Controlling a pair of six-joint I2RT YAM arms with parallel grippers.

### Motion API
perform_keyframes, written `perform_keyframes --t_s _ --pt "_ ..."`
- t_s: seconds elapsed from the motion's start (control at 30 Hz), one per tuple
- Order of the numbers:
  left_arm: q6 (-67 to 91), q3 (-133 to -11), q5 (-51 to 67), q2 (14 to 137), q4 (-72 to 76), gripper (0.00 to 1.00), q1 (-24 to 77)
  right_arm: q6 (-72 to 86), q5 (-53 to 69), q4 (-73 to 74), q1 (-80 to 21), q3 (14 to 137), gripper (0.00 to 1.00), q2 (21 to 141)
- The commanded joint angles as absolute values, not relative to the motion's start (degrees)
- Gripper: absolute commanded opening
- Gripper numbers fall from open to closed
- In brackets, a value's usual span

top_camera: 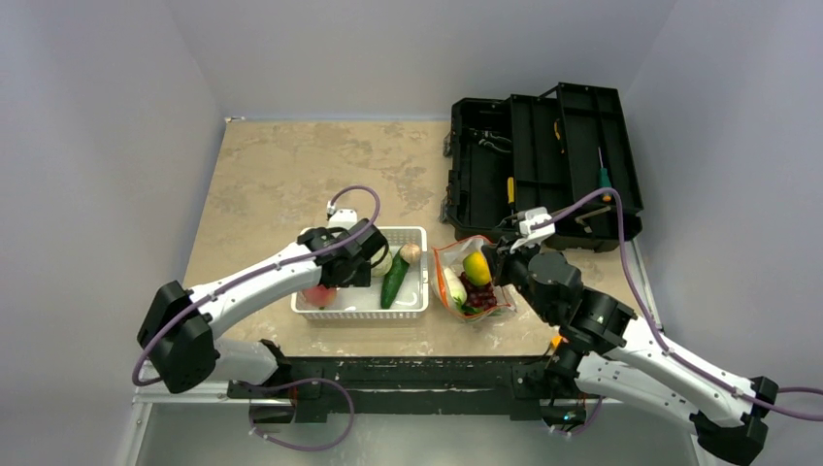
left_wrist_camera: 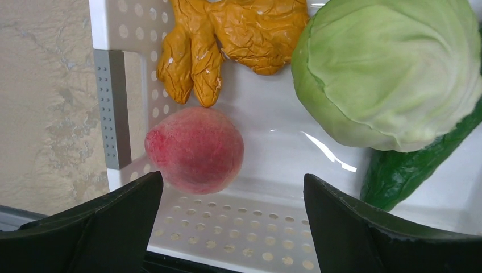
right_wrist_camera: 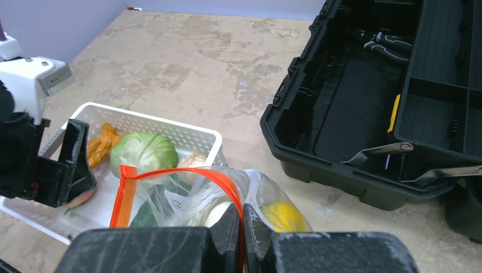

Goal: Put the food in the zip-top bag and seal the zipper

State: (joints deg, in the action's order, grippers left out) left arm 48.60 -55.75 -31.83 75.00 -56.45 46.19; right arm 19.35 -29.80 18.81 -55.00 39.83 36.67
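Observation:
The clear zip-top bag (top_camera: 473, 282) stands open to the right of the white basket (top_camera: 359, 313), with a yellow mango (right_wrist_camera: 281, 216), a white radish (top_camera: 454, 288) and purple grapes (top_camera: 482, 296) inside. My right gripper (right_wrist_camera: 243, 227) is shut on the orange-red zipper (right_wrist_camera: 187, 173) at the bag's mouth and holds it up. My left gripper (left_wrist_camera: 233, 227) hangs open inside the basket, its fingers on either side of and just short of the pink peach (left_wrist_camera: 195, 149). Around the peach lie orange pieces (left_wrist_camera: 227, 40), a green cabbage (left_wrist_camera: 392, 68), a cucumber (left_wrist_camera: 415, 165) and a garlic bulb (top_camera: 410, 253).
An open black toolbox (top_camera: 543, 170) with tools in it stands at the back right, close behind the bag. The basket's left wall with its grey handle (left_wrist_camera: 112, 108) is near my left finger. Bare tan table (top_camera: 291, 175) lies behind the basket.

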Motion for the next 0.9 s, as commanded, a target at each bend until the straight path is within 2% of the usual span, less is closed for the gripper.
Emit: perform_keyframes --t_s 0.0,0.37,0.73,0.87 --pt "46.74 -55.31 -34.86 77.78 -54.82 0.94 45.41 19.31 -29.71 16.65 -55.11 40.34 0.00 37.32" --pt "49.12 -53.71 -38.89 80.23 -57.48 0.96 45.43 19.20 -29.28 16.14 -55.09 40.08 0.00 38.58" --pt "50.60 -53.34 -37.52 84.81 -57.36 0.99 43.54 19.33 -29.36 16.38 -55.11 39.79 0.00 37.36" --pt "47.82 -51.80 -32.21 85.02 -52.63 0.89 40.78 19.25 -29.45 16.89 -55.11 40.63 0.00 37.63"
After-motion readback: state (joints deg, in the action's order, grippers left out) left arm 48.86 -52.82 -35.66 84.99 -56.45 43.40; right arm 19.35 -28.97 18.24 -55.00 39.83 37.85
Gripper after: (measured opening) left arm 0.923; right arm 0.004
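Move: The peach lies about 7 cm below the open left gripper, some 4 cm to its left and 2 cm ahead. The orange food is some 10 cm ahead and 1 cm left, at about the peach's depth; the cabbage is 8 cm ahead and 9 cm right, 5 cm lower. The cucumber lies 4 cm ahead, 12 cm right and 8 cm down. From the right hand, the peach is roughly 32 cm left, about level fore and aft, and 18 cm below. Bring the left gripper down and to the left over the peach, sinking about 4 cm and shifting some 3 cm left, with a brief easing of the descent partway. Roll the wrist about 10 degrees so its left side rises, and keep the fingers wide open, one on each side of the peach. Let the right gripper stay shut on the bag's edge. ##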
